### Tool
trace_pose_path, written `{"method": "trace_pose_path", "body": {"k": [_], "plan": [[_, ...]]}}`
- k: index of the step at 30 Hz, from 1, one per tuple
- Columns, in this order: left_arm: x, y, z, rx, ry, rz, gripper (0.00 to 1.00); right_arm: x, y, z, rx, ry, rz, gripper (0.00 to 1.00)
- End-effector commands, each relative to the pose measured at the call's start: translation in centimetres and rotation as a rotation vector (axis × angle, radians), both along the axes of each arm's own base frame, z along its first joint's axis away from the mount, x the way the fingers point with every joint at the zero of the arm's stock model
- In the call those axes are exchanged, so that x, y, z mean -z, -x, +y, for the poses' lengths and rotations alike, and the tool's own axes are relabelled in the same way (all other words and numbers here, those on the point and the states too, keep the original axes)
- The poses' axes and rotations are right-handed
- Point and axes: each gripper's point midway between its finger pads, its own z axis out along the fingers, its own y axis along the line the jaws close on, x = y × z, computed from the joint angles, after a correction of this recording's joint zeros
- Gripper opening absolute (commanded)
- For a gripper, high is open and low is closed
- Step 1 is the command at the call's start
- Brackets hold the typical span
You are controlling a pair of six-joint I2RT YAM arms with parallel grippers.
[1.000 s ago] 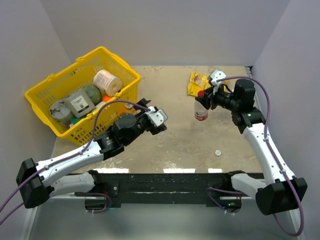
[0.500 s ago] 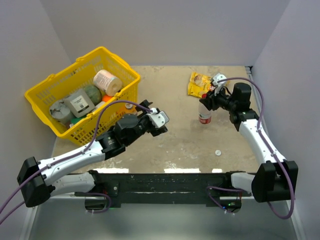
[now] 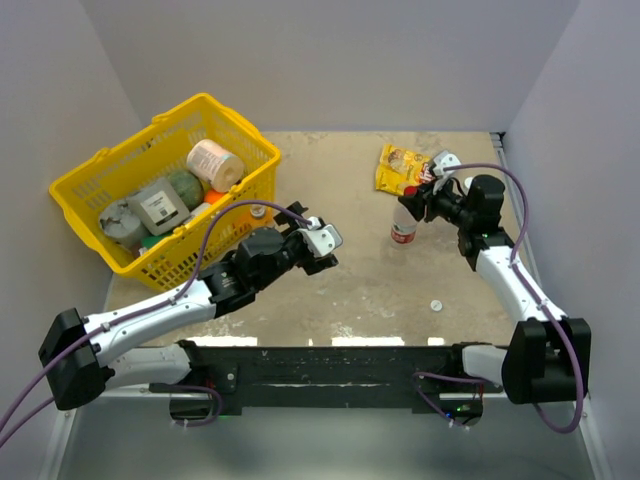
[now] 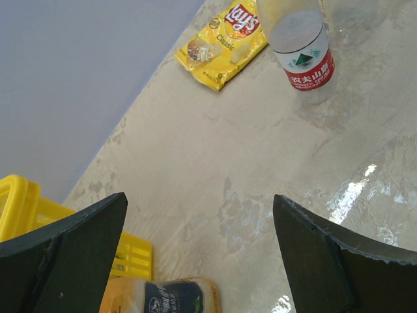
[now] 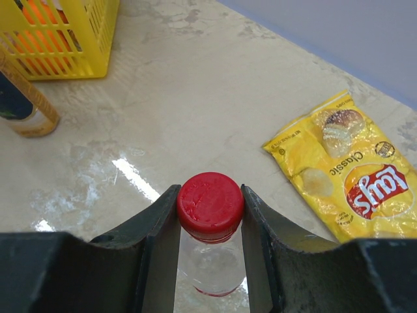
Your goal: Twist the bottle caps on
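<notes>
A clear bottle [image 3: 402,228] with a red label stands at the right of the table. In the right wrist view my right gripper [image 5: 210,215] is shut on its red cap [image 5: 210,203], one finger on each side, with the bottle body [image 5: 212,267] below. In the top view that gripper [image 3: 412,199] sits over the bottle's top. A white cap [image 3: 437,304] lies loose on the table nearer me. My left gripper [image 3: 325,245] is open and empty at mid table. It sees the bottle [image 4: 305,62] far ahead. The second white cap is beside my right gripper.
A yellow basket [image 3: 95,165] full of groceries stands at the back left. An amber bottle with a blue label [image 4: 163,297] stands by its corner, just below my left gripper [image 4: 202,261]. A yellow chips bag [image 3: 397,168] lies behind the clear bottle.
My right arm has moved its elbow slightly away from the right wall while its gripper stays on the red cap; the bottle shifted slightly. My left gripper has barely moved.
</notes>
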Motion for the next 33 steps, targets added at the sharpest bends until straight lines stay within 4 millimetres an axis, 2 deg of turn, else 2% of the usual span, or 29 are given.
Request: {"method": "trace_pose_path", "body": {"k": [1,3,5,9,10,12,13,22,25,27,28,29,31,32,33], "plan": [[-2.5,-0.2,-0.5,0.005,0.052,-0.031,1.0,-1.1,-0.4,0.1,-0.002,-0.022,-0.057,0.35],[-2.2,-0.2,-0.4,0.004,0.047,-0.028,1.0,-0.8,-0.2,0.0,0.001,-0.021,-0.05,0.37],[-2.2,-0.1,-0.4,0.005,0.047,-0.027,0.99,-0.8,-0.2,-0.1,0.019,-0.023,-0.045,0.47],[-2.3,-0.1,-0.3,0.007,0.049,-0.03,0.99,-1.1,0.0,-0.5,0.04,-0.018,-0.041,0.57],[-2.1,-0.1,-0.3,0.007,0.045,-0.029,0.99,-1.2,0.0,-0.5,0.045,-0.019,-0.042,0.64],[-2.1,-0.1,-0.3,0.007,0.045,-0.029,0.99,-1.6,0.3,-0.7,0.055,-0.018,-0.042,0.9],[-2.1,0.0,-0.3,0.009,0.048,-0.031,0.99,-1.8,0.4,-0.7,0.058,-0.016,-0.047,0.99],[-1.9,0.0,-0.6,0.019,0.052,-0.03,1.0,-3.2,0.7,-1.3,0.097,-0.016,-0.066,0.99],[-2.4,0.2,0.0,0.0,0.061,-0.009,1.0,-5.7,0.7,-1.5,0.111,-0.021,-0.107,0.99],[-2.3,0.7,0.4,0.002,0.057,0.027,0.99,-8.3,0.9,-1.5,0.109,-0.027,-0.151,0.99],[-2.0,1.3,1.0,0.005,0.041,0.047,0.99,-9.4,1.1,-1.4,0.101,-0.026,-0.172,0.99],[-1.6,1.8,1.5,0.01,0.028,0.068,1.0,-11.3,1.3,-1.4,0.096,-0.028,-0.203,0.99],[-0.7,2.7,2.6,0.014,0.002,0.09,0.99,-12.9,1.6,-1.2,0.085,-0.028,-0.225,0.99],[-0.4,3.1,2.8,0.032,-0.007,0.098,1.0,-14.6,2.1,-1.1,0.08,-0.035,-0.254,0.99],[-0.2,3.4,3.1,0.038,-0.02,0.097,0.99,-15.4,2.5,-0.8,0.059,-0.037,-0.268,0.99]]}}
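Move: Standing upright between the right hand's fingers, which are shut on its neck just under the red cap, is the red-labelled bottle, its middle about 9 cm straight below that hand. From the bottle, the clear bottle is some 10 cm to the right and 2 cm farther out, the chips bag about 15 cm beyond and 3 cm right, the white cap about 16 cm nearer and 7 cm right. From the left hand, the red-labelled bottle is about 11 cm ahead, 20 cm right and 11 cm lower. Opening wide, the right fingers let go of the bottle's neck while the hand stays almost in place; then it lifts off, first slowly with a slight draw back and to the right, then quickly, ending about 8 cm higher above the cap. Right at the end the empty, open left hand starts to back away from the bottle, some 2 cm back and left. ##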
